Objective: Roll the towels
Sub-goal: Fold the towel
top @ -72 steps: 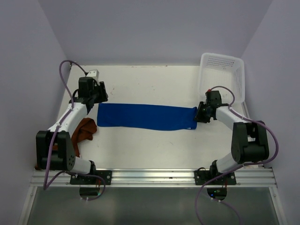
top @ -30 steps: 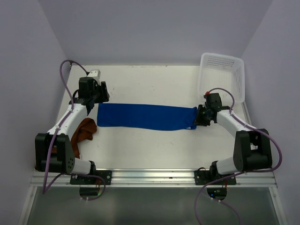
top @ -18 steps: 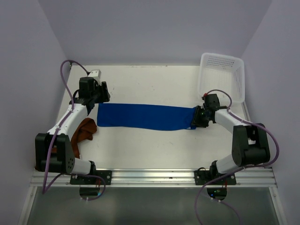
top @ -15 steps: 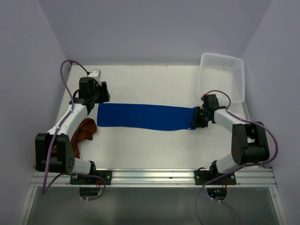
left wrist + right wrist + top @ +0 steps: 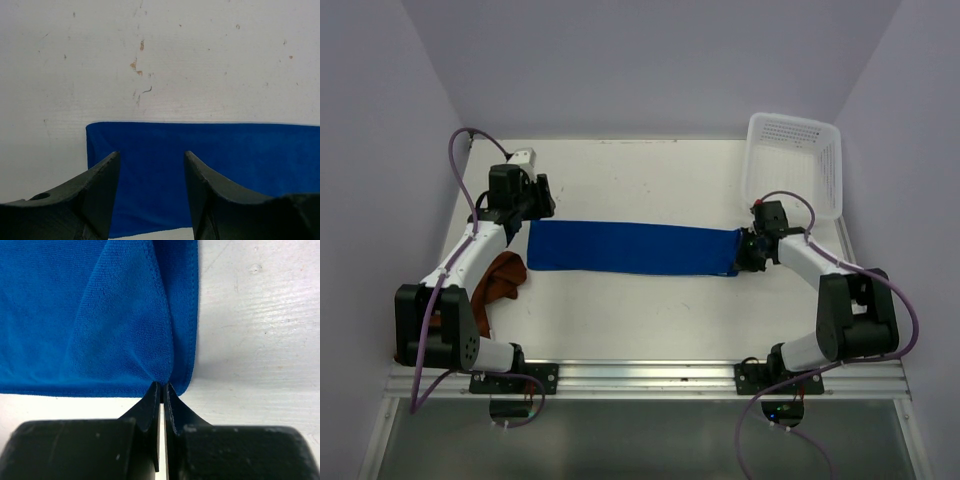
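Note:
A royal blue towel (image 5: 630, 248) lies as a long flat strip across the middle of the table. My right gripper (image 5: 744, 252) is shut on the blue towel's (image 5: 100, 315) right end, and the cloth puckers into a fold at its fingertips (image 5: 163, 386). My left gripper (image 5: 528, 212) hovers open over the towel's left end (image 5: 210, 160), its fingers (image 5: 102, 185) spread above the cloth with nothing between them. A rust-brown towel (image 5: 500, 279) lies crumpled at the left, beside the left arm.
A white perforated basket (image 5: 794, 165) stands at the back right, just behind the right arm. The bare tabletop (image 5: 640, 180) runs behind the towel.
The right gripper has closed on the towel's right end and pulled it slightly, straightening the strip. The left arm has not moved.

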{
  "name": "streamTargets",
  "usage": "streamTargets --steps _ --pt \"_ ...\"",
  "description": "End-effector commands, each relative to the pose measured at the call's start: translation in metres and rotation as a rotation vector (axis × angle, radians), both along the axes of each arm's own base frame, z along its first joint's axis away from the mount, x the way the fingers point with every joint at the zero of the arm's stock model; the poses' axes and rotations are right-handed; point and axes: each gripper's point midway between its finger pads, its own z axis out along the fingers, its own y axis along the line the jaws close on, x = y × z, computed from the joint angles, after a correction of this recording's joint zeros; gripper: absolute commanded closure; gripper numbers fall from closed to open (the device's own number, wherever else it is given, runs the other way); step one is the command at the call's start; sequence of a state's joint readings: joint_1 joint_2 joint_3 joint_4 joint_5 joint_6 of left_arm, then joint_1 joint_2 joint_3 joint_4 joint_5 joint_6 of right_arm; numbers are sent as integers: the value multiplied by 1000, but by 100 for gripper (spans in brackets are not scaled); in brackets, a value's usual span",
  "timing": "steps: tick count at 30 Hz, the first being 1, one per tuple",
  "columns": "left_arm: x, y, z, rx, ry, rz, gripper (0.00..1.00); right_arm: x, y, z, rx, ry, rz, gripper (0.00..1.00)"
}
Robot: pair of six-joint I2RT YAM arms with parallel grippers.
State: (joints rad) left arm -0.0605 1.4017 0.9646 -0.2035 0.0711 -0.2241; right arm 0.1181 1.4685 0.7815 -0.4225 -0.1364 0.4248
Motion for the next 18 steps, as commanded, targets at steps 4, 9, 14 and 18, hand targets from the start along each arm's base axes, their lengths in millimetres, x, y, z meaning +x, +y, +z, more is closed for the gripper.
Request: streamTargets --steps 4,9,14,18 --pt "3 -4 16 0 -54 -24 43 -9 -5 -4 -37 15 9 97" --pt "3 -4 16 -1 -54 -26 42 -14 0 -1 -4 19 8 100" --pt "3 -5 16 -3 -54 -29 42 -14 6 9 28 11 19 77" --pt "3 -6 16 -7 -55 -32 42 -15 6 17 30 5 20 68"
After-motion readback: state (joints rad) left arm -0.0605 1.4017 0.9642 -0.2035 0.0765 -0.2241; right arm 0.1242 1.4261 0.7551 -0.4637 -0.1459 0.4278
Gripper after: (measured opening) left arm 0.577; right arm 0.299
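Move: My right hand already has the near right corner of the blue towel pinched between its shut fingertips, a centimetre or two above the table. The folded towel's middle lies about 27 cm to its left and 5 cm farther out. The white bin stands some 26 cm ahead and 15 cm to the right. From my idle left hand that corner is roughly 46 cm to the right, 12 cm back and 12 cm below. With the right fingers still shut on the towel's corner, I draw it back towards my base by about 1.5 cm, sinking slightly towards the table on the way. Near the end I open the fingers to about a third, letting go of the corner, and ease up again just under a centimetre while still drifting back, the wrist almost unturned. ##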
